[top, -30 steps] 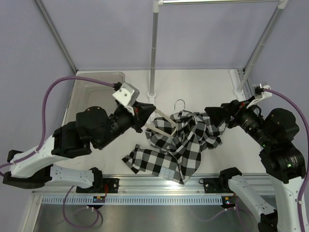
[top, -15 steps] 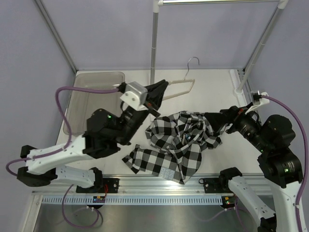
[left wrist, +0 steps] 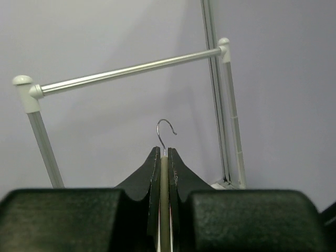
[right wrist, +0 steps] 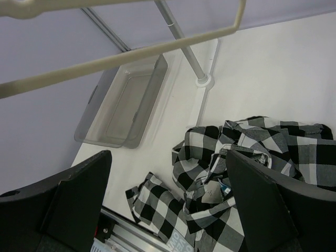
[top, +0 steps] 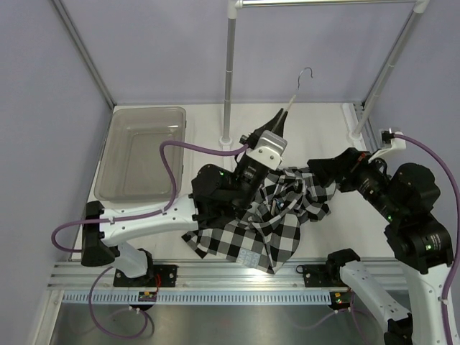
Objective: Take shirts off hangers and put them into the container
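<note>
The black-and-white check shirt [top: 267,215] lies crumpled on the table, free of the hanger, and also shows in the right wrist view [right wrist: 241,157]. My left gripper [top: 278,120] is raised above the shirt's back edge, shut on the cream hanger [top: 293,95] with its wire hook pointing up. In the left wrist view the hanger [left wrist: 164,199] sits edge-on between the shut left gripper [left wrist: 164,157]. My right gripper [top: 317,171] hovers open over the shirt's right side with nothing in it [right wrist: 173,205]. The grey container [top: 141,152] stands at the back left with nothing in it.
A clothes rack stands at the back: a centre pole [top: 228,72] with its foot on the table, a slanted right pole [top: 388,68] and a top rail [left wrist: 131,71]. The hanger's bar [right wrist: 131,55] crosses the top of the right wrist view. The arms' base rail [top: 230,277] runs along the near edge.
The left arm has pulled the hanger out of the shirt and swung it up and right, toward the rack. The shirt stayed on the table. The right gripper shifted only slightly.
</note>
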`<state>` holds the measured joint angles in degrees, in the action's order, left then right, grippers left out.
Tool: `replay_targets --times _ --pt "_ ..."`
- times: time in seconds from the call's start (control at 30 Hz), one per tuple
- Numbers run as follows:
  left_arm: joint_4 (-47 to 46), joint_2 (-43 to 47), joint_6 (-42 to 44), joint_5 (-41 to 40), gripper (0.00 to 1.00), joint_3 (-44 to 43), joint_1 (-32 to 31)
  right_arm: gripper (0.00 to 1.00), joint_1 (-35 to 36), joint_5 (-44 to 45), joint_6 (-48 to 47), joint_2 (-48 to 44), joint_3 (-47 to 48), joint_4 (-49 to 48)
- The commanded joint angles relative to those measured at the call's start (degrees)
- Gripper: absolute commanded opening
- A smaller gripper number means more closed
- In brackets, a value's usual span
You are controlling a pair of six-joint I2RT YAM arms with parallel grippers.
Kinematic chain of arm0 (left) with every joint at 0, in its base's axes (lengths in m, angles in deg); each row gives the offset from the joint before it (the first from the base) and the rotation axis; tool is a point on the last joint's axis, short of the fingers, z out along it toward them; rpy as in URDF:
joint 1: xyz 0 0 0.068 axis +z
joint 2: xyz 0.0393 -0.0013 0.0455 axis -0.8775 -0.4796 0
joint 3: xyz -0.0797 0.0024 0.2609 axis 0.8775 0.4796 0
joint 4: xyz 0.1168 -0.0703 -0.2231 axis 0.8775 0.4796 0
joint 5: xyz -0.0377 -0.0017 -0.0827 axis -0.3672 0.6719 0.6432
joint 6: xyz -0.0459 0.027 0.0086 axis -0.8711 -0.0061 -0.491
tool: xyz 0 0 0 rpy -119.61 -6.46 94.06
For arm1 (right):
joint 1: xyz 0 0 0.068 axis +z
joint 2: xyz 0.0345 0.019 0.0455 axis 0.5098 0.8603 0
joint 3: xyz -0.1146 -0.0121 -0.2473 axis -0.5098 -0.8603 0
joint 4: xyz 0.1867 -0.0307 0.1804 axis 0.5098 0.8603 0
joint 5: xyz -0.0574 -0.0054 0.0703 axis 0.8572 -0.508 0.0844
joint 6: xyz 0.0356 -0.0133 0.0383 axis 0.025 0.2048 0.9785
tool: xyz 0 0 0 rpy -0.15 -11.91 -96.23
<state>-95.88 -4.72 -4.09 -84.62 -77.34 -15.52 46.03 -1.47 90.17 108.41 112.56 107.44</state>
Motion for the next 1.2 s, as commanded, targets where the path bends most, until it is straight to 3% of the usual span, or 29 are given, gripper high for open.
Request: replay_targets --times 0.0,0.2,0.5,1.17 --pt "-13.65 -1.07 5.66 1.88 0.0 -5.62 0.31 1.0 0.27 3.21 2.3 -3.38 0.83 -0.28" --pt "-18.93 -7.14 11.39 6.02 0.0 -12.48 4.6 0.99 0.27 3.31 2.73 -6.9 -0.41 -0.28" --pt "-18.84 -15.75 4.97 13.05 0.0 -22.42 14.8 0.99 0.27 1.2 0.45 -7.08 -0.4 1.12" --pt "-18.85 -21.56 1.45 17.98 0.0 -29.54 21.92 0.99 0.36 -3.19 -0.25 -6.29 -3.13 -0.1"
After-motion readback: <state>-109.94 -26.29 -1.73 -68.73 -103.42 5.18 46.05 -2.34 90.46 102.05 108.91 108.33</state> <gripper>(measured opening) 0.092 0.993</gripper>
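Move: The rack bar, where the left hand takes the hanger it holds, runs crosswise about 25 cm ahead and 14 cm above that hand, its middle some 12 cm to the right. The rack's left post stands about 24 cm ahead and 14 cm left; the taken-off shirt lies almost straight below, about 50 cm down. From the right hand the bar's middle is about 27 cm ahead, level sideways, and 27 cm up. The empty hanger, still pinched in the left fingers with its hook leading, is lifted about 7 cm and then carried forward some 13 cm towards the rack bar, while the wrist tips the fingers roughly 20 degrees further up. The open right hand draws back and up a little, nearly 4 cm back, then sinks about 3 cm and eases slightly forward. ##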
